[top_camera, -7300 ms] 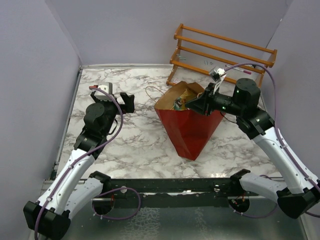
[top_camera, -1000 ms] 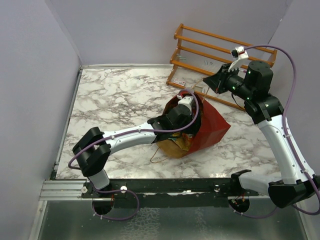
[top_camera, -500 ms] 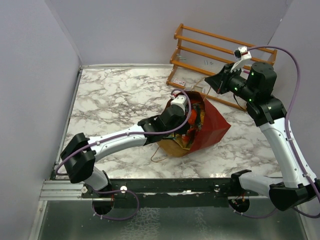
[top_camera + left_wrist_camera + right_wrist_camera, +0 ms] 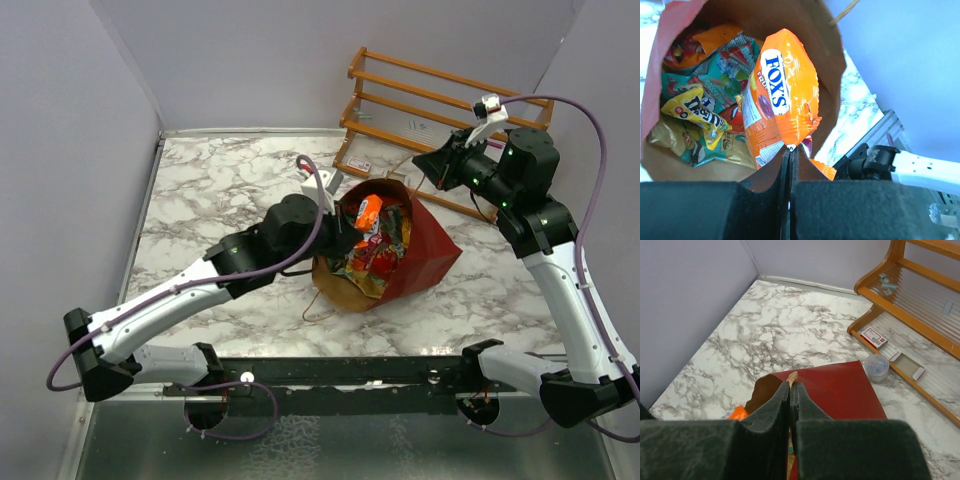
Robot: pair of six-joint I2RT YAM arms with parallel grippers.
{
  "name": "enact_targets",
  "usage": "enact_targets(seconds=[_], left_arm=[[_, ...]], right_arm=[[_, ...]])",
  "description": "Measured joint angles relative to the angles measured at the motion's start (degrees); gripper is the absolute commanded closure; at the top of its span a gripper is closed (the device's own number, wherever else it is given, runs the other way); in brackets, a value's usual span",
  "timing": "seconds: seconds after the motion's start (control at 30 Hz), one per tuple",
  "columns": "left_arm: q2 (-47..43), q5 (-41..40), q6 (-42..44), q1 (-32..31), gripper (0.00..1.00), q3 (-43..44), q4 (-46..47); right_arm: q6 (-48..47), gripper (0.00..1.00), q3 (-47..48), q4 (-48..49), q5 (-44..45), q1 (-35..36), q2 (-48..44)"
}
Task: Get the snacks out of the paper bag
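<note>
The red paper bag (image 4: 425, 255) lies on its side on the marble table, its brown mouth facing near-left. Several snacks (image 4: 372, 262) fill the opening; they also show in the left wrist view (image 4: 700, 107). My left gripper (image 4: 352, 222) is shut on the corner of an orange FOX'S packet (image 4: 785, 95) and holds it up at the bag's mouth (image 4: 367, 211). My right gripper (image 4: 418, 172) is shut on the bag's string handle (image 4: 793, 377), held taut above the bag's far upper rim (image 4: 840, 385).
An orange wooden rack (image 4: 445, 110) stands at the back right. A small clear plastic cup (image 4: 876, 367) and small cards (image 4: 874, 337) lie at its foot. A loose string handle (image 4: 318, 305) trails on the table in front of the bag. Walls close in left and right.
My left gripper has drawn back out of the bag to the left and up, bringing the orange packet with it. My right gripper has stayed holding the handle.
</note>
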Motion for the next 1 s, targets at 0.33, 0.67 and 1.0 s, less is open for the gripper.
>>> enact_targets(seconds=[0.33, 0.67, 1.0], left_arm=[[-14.2, -6.2, 3.5, 0.0, 1.00, 9.9, -16.9], [-17.8, -22.5, 4.2, 0.0, 1.00, 11.4, -32.7], [-13.3, -28.5, 2.9, 3.5, 1.00, -6.5, -35.2]], right_arm=[[-0.2, 0.98, -0.9, -0.4, 0.1, 0.0, -0.8], [-0.2, 0.98, -2.3, -0.3, 0.0, 0.0, -1.2], [-0.1, 0.98, -3.1, -0.3, -0.3, 0.0, -1.1]])
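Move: The left hand already holds the orange Fox's snack pouch over the mouth of the tilted paper bag; the bare table it heads for lies about 22 cm left, level fore and aft, and some 29 cm down. The paper bag's middle is about 11 cm to its right, 5 cm farther out and 17 cm lower. From the right hand, gripping the bag's handle, that bare table is about 37 cm left, 12 cm back and 36 cm down. The left hand keeps its fingers shut on the orange pouch and carries it away from the paper bag's mouth, first rising about 10 cm as it swings left, then sinking some 18 cm towards the bare table, ending about 19 cm left of where it began. On the way down the wrist turns counter-clockwise and tips the fingers from pointing right to forward and more steeply down, some 45 degrees in all, while the right hand keeps its hold on the handle and eases down about 2 cm. ##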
